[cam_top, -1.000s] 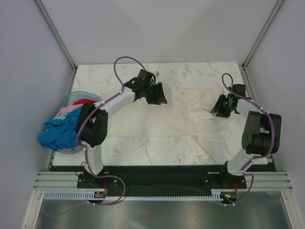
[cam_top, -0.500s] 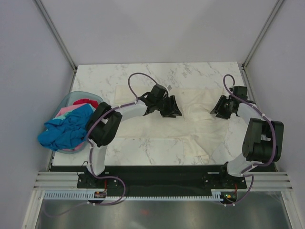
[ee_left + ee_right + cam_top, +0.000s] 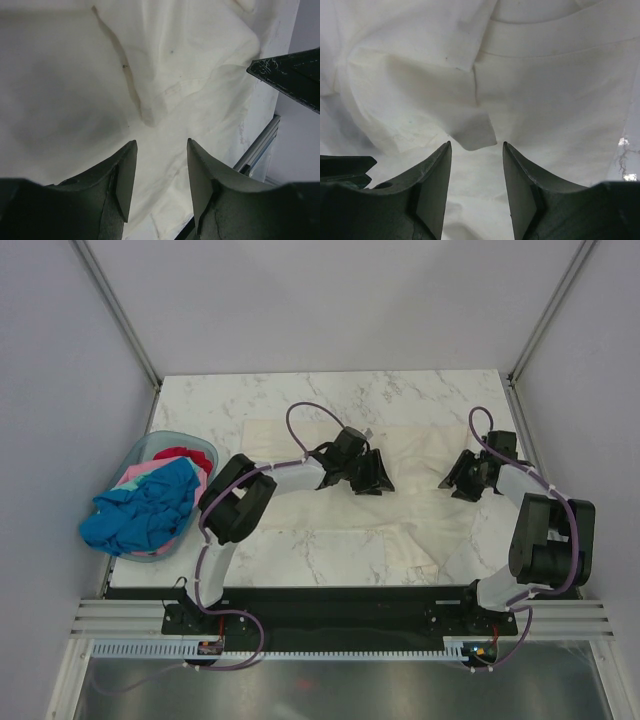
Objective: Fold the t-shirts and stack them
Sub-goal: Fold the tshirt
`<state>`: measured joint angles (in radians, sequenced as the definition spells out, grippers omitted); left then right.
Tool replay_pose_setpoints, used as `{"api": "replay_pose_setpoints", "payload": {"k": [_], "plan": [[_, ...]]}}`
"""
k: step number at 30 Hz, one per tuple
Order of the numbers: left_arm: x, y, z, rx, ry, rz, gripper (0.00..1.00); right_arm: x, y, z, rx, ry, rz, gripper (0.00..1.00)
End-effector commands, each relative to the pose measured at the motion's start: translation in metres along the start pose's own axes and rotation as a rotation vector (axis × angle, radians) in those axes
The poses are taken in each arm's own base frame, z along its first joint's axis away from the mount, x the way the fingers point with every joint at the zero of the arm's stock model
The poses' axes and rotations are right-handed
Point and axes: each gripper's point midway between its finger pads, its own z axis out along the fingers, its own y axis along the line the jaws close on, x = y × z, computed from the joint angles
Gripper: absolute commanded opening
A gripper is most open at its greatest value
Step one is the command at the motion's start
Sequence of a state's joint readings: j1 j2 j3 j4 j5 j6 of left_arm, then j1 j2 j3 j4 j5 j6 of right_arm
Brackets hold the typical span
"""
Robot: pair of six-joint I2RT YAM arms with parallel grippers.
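Note:
A cream-white t-shirt (image 3: pixel 420 525) lies spread and creased on the marble table (image 3: pixel 220 405). My left gripper (image 3: pixel 378 478) is open and empty, low over the shirt's middle; in the left wrist view (image 3: pixel 160 145) only cloth (image 3: pixel 75 90) shows between its fingers. My right gripper (image 3: pixel 450 478) is open and empty over the shirt's right part; in the right wrist view (image 3: pixel 476 145) a small turned-up cloth corner (image 3: pixel 475 132) lies just ahead of its fingertips. The two grippers face each other. A bright blue shirt (image 3: pixel 140 515), a pink one (image 3: pixel 148 472) and a red one (image 3: pixel 180 453) are heaped at the left.
The pale blue plastic basket (image 3: pixel 138 448) holding the coloured shirts stands at the table's left edge, with the blue shirt spilling over its side. Metal frame posts (image 3: pixel 120 310) rise at the back corners. Grey walls close in the table.
My left gripper has moved right and nearer across the cream-white shirt, toward the right gripper. The right gripper has shifted only slightly. The cloth between them looks flatter.

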<state>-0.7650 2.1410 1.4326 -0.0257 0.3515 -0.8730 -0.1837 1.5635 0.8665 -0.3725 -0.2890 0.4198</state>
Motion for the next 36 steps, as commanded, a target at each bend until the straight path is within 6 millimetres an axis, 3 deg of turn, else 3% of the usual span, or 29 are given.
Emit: {"api": "replay_pose_setpoints", "payload": {"k": [1,17,23,30,32,36], "plan": [[-0.022,-0.017,0.006,0.028,-0.08,-0.034,0.52,-0.014,0.005,-0.009,-0.013,-0.079,0.009,0.54],[-0.018,-0.009,0.028,0.017,-0.049,-0.055,0.45,-0.014,0.004,-0.002,-0.022,-0.093,0.013,0.4],[-0.022,-0.017,0.03,0.04,-0.043,-0.051,0.3,-0.013,0.003,-0.001,-0.021,-0.093,0.015,0.28],[-0.022,-0.024,0.018,0.025,-0.034,-0.042,0.02,-0.011,0.004,-0.003,-0.025,-0.092,0.021,0.06],[-0.023,-0.028,0.011,0.026,-0.033,-0.031,0.02,-0.012,0.007,-0.006,-0.035,-0.1,0.03,0.0],[-0.027,-0.035,-0.003,0.02,-0.035,-0.026,0.02,-0.012,0.016,-0.012,-0.047,-0.1,0.039,0.0]]}}
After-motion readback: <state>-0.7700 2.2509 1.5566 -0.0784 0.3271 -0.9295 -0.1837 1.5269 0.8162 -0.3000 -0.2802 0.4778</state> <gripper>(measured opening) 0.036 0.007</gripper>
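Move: Both hands hover half open over the near edge of the t-shirt's folded-over flap. Its left corner lies about 2 cm to the left hand's right, 1 cm ahead and 2 cm below; its right corner is about 1 cm ahead of the right hand and 1 cm below. From the left hand, the near sleeve sticks out some 13 cm back and 7 cm right, and the shirt's far edge runs about 15 cm straight ahead. The left hand eases about 2 cm to the right and 2 cm forward while sinking some 1.5 cm onto the flap's left corner, then shuts its fingers from half open to pinch that corner, drawing back slightly at the very end. The right hand stays practically in place over the flap's right corner, tipping only a few degrees, and closes from half open at nearly the same time, so that each hand has pinched one end of the flap's near edge. ##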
